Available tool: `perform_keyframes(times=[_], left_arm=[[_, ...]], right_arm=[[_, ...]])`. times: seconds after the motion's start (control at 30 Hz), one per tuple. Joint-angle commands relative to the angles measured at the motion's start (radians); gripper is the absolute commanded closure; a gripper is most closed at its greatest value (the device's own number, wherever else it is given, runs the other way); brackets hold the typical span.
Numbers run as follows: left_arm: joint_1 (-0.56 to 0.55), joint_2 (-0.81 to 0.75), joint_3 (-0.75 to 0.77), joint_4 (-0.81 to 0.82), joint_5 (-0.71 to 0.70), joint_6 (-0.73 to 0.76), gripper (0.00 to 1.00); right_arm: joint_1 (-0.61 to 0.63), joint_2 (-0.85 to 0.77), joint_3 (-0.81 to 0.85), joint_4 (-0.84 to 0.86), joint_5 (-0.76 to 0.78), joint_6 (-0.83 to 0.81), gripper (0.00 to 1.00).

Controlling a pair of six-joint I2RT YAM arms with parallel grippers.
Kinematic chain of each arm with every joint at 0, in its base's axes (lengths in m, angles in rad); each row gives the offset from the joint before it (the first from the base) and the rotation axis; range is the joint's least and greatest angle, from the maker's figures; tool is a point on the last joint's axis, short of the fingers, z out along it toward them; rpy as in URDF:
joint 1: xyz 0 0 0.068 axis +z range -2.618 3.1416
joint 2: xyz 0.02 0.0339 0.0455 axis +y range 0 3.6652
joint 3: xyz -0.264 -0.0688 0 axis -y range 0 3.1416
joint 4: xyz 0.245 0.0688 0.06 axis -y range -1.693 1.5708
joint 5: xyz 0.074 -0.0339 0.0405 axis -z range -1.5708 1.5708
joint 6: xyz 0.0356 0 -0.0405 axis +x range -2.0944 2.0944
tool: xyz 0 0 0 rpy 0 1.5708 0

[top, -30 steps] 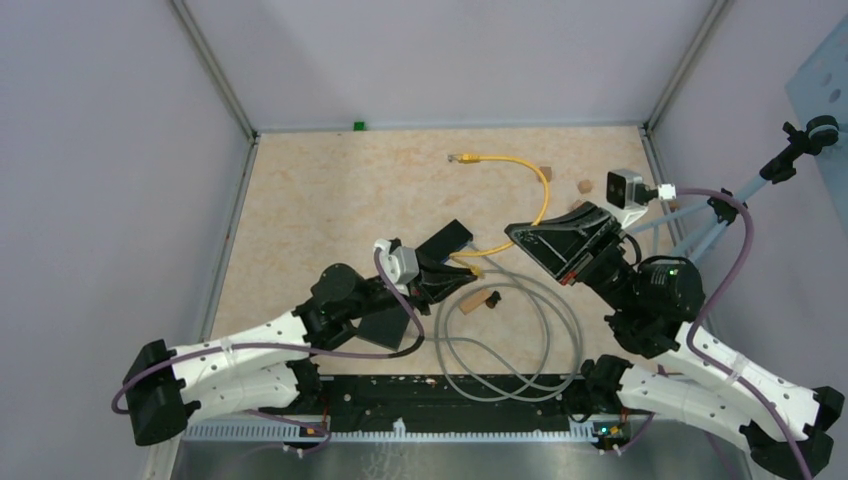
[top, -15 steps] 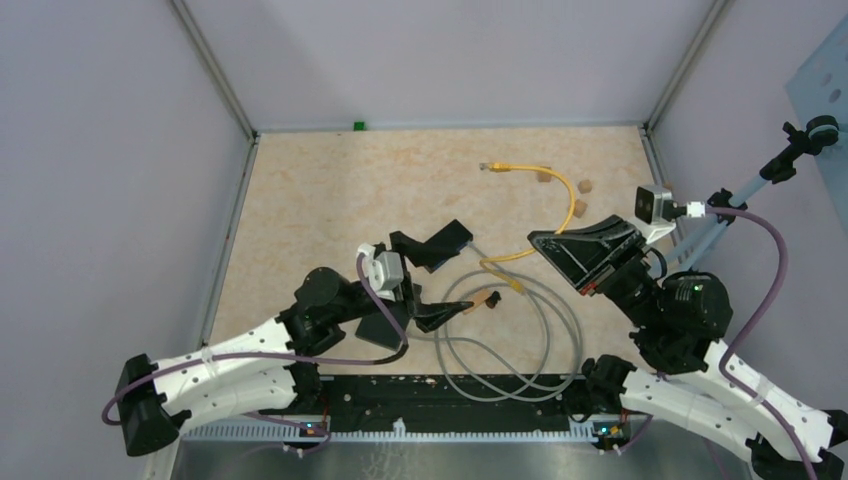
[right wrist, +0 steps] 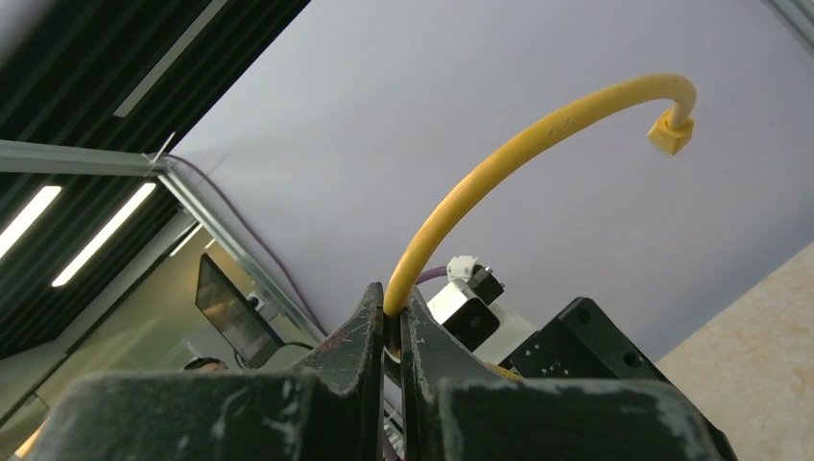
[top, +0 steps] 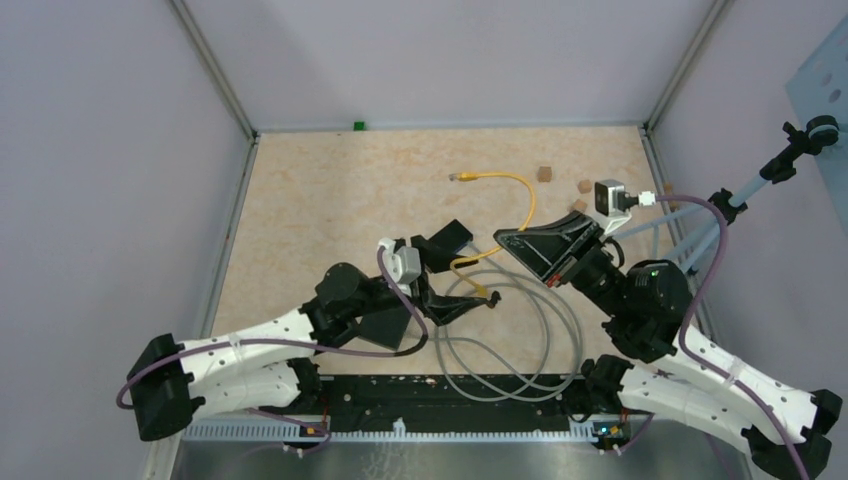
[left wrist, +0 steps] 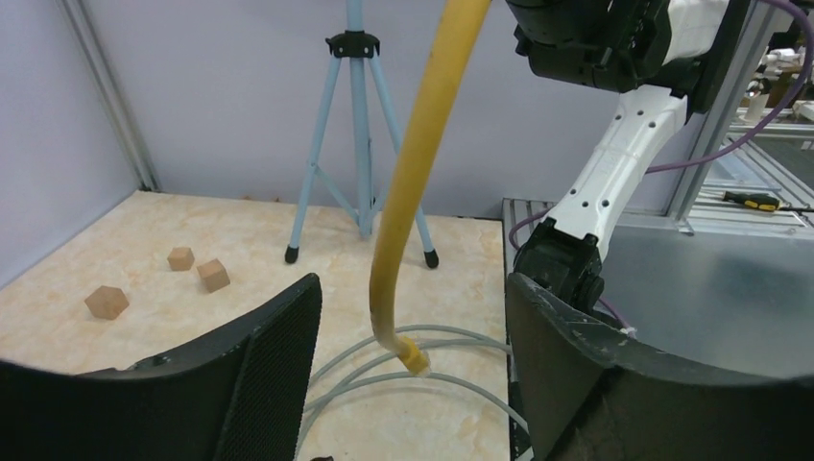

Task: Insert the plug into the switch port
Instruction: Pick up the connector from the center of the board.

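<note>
My right gripper (top: 501,240) (right wrist: 392,303) is shut on the middle of a yellow cable (top: 523,192), held above the table. The cable's near end hangs down with its yellow plug (top: 490,296) (left wrist: 415,357) high above the grey cables. That plug sits between the wide-open fingers of my left gripper (top: 455,292) (left wrist: 413,290), touching neither finger. The far plug (top: 456,177) (right wrist: 670,133) sticks out free. A black switch (top: 442,240) lies beside the left gripper on the far side; its ports do not show.
Grey cables (top: 520,340) loop over the near middle of the table. Wooden cubes (top: 545,173) (left wrist: 106,301) lie at the back right, near a blue tripod (left wrist: 356,125). Another small wooden piece (top: 492,300) lies below the hanging plug. Walls enclose the table.
My left gripper opened, drew back toward its base, then came forward around the hanging plug. The right arm swung right with the cable and returned left.
</note>
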Motion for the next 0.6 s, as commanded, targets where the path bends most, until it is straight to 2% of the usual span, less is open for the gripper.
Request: perform_keyframes(times=[0.0,0.07,0.2,0.27,0.37,0.4,0.47,0.5,0.57], left_arm=[[-0.004,0.043,0.047,0.115,0.027,-0.028,0.34],[-0.004,0.053,0.052,0.127,0.036,-0.025,0.47],[-0.004,0.050,0.065,0.063,0.022,0.006,0.97],[-0.005,0.033,0.082,-0.023,-0.001,0.053,1.00],[-0.003,-0.004,0.109,-0.190,-0.079,0.142,1.00],[-0.003,-0.024,0.118,-0.259,-0.121,0.171,1.00],[-0.003,-0.056,0.132,-0.337,-0.200,0.237,1.00],[-0.004,-0.069,0.138,-0.365,-0.238,0.280,1.00],[-0.004,-0.081,0.167,-0.436,-0.314,0.372,1.00]], right_arm=[[0.003,0.002,0.003,0.088,-0.034,0.019,1.00],[0.003,-0.010,-0.001,0.077,-0.028,0.011,1.00],[0.003,-0.064,0.003,-0.024,0.012,-0.038,1.00],[0.003,-0.104,0.023,-0.136,0.057,-0.083,1.00],[0.002,-0.156,0.087,-0.429,0.169,-0.166,1.00],[0.002,-0.170,0.111,-0.528,0.213,-0.184,0.96],[0.003,-0.184,0.156,-0.709,0.305,-0.209,0.74],[0.002,-0.188,0.176,-0.783,0.352,-0.215,0.66],[0.002,-0.187,0.222,-0.912,0.418,-0.233,0.56]])
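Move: The yellow cable's hanging near plug sits between the left hand's open fingers, about 1 cm back, 1 cm to the right and 1 cm below. On the table some 31 cm beneath that hand, the wooden block lies about 11 cm ahead with no sideways offset, the farther black box roughly 26 cm ahead and 4 cm left. From the right hand, already gripping the cable, the near plug is about 15 cm below, 1 cm back and 1 cm left; the far plug is some 8 cm ahead, 6 cm left and 2 cm up. The left fingers shut on the yellow cable close to its near plug while that hand edges about 1 cm right; it then carries its pinch some 3 cm forward, turning about 10 degrees counter-clockwise. Once that grip is on, the right fingers part around the cable and the hand draws off about 5 cm to the right, also down and a little forward, twisting clockwise and rolling its left side down. ##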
